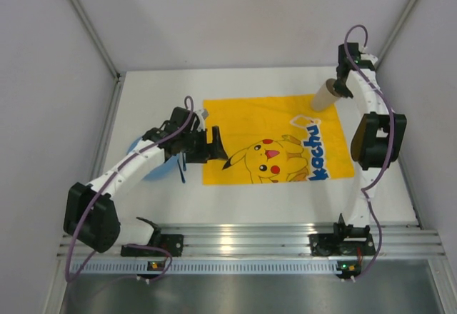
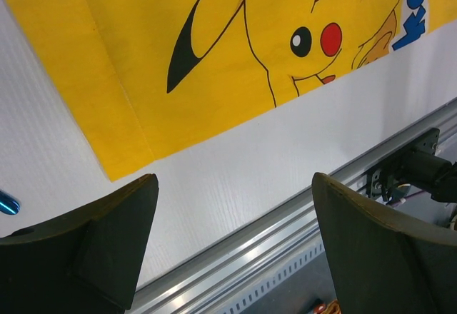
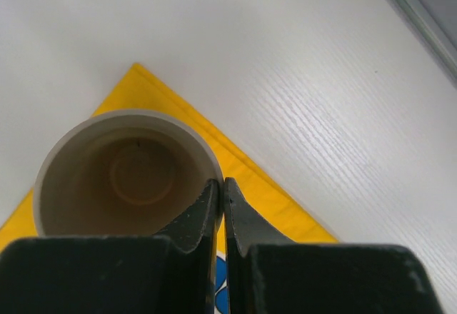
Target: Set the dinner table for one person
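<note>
The white dinner table (image 1: 285, 203) carries a yellow Pikachu mat (image 1: 243, 121). My right gripper (image 1: 341, 85) is shut on the rim of a beige cup (image 1: 325, 97), which is tilted over the mat's far right corner. In the right wrist view the fingers pinch the wall of the cup (image 3: 128, 178), one inside and one outside, at the right gripper (image 3: 223, 183). My left gripper (image 1: 214, 146) is open and empty above the mat's left edge. In the left wrist view the left gripper (image 2: 235, 180) hangs over bare table (image 2: 235, 150) beside the mat (image 2: 143, 57).
A light blue plate (image 1: 153, 172) lies on the table left of the mat, mostly under my left arm. A dark blue utensil (image 1: 183, 168) lies beside it; its tip shows in the left wrist view (image 2: 6, 202). An aluminium rail (image 1: 250, 239) runs along the near edge.
</note>
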Controlling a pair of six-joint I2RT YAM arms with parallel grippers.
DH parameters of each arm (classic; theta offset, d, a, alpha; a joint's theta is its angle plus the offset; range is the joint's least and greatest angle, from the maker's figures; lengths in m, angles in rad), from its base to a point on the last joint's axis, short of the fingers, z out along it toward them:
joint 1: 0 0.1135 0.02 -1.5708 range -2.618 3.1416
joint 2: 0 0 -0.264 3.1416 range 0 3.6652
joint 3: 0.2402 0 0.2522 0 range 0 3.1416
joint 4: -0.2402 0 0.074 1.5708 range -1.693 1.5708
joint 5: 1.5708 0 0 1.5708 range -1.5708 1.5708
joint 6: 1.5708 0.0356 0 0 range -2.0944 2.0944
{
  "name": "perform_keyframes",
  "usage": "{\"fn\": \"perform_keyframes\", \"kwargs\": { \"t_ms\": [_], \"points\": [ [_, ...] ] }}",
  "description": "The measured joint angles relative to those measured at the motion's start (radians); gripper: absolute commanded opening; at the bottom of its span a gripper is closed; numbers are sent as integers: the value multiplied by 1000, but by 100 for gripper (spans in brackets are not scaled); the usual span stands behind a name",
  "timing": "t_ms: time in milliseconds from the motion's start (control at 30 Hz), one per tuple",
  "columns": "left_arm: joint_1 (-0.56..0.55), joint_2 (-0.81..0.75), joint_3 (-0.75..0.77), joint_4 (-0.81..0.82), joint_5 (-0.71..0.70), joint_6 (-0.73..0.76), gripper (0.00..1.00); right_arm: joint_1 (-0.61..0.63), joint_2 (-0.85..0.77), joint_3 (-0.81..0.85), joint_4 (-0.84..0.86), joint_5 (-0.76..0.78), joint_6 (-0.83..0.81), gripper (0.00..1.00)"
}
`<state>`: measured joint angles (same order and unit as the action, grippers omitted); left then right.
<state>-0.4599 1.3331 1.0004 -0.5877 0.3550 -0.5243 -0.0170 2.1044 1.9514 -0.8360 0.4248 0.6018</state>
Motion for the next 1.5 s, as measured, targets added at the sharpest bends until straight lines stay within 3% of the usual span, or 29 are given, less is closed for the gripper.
{"fn": "perform_keyframes", "kwargs": {
  "t_ms": [267, 700, 1200, 1300, 1433, 1500],
  "points": [
    [0, 33, 2, 3, 0, -1, 94, 1, 2, 28, -13, 49, -39, 0],
    [0, 60, 11, 30, 19, -2, 94, 41, -64, 23, -1, -99, -52, 0],
    [0, 47, 10, 40, 24, 6, 94, 93, -171, -222, 52, -84, -39, 0],
    [0, 45, 10, 39, 30, 11, 94, 97, -180, -239, 73, -79, -39, 16],
    [0, 44, 10, 37, 37, 18, 94, 103, -183, -272, 87, -87, -38, 63],
    [0, 44, 10, 37, 41, 21, 94, 106, -183, -277, 85, -90, -39, 69]
  ]
}}
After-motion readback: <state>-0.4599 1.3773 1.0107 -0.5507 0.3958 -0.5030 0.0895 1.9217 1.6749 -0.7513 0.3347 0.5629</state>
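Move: Beyond the right half of the yellow mat, the right hand keeps its pinch on the near-right rim of the leaning cup, whose middle is about 5 cm left, 2 cm ahead and 5 cm below. Its standing spot lies some 10 cm left, 2 cm back and 10 cm down. On the mat, the blue lettering is about 18 cm back and 10 cm left; the far right corner 9 cm ahead and 1 cm right. From the left hand that spot lies about 24 cm ahead, 27 cm right. Lifting about 4 cm, the right hand carries the rim-held cup some 6 cm left over the mat, then sinks again while drawing back about 4 cm to set it down. The wrist turns roughly 10 degrees counter-clockwise overall. With the hand low, the fingers open past halfway and let go, still straddling the cup's wall, one inside and one outside. ##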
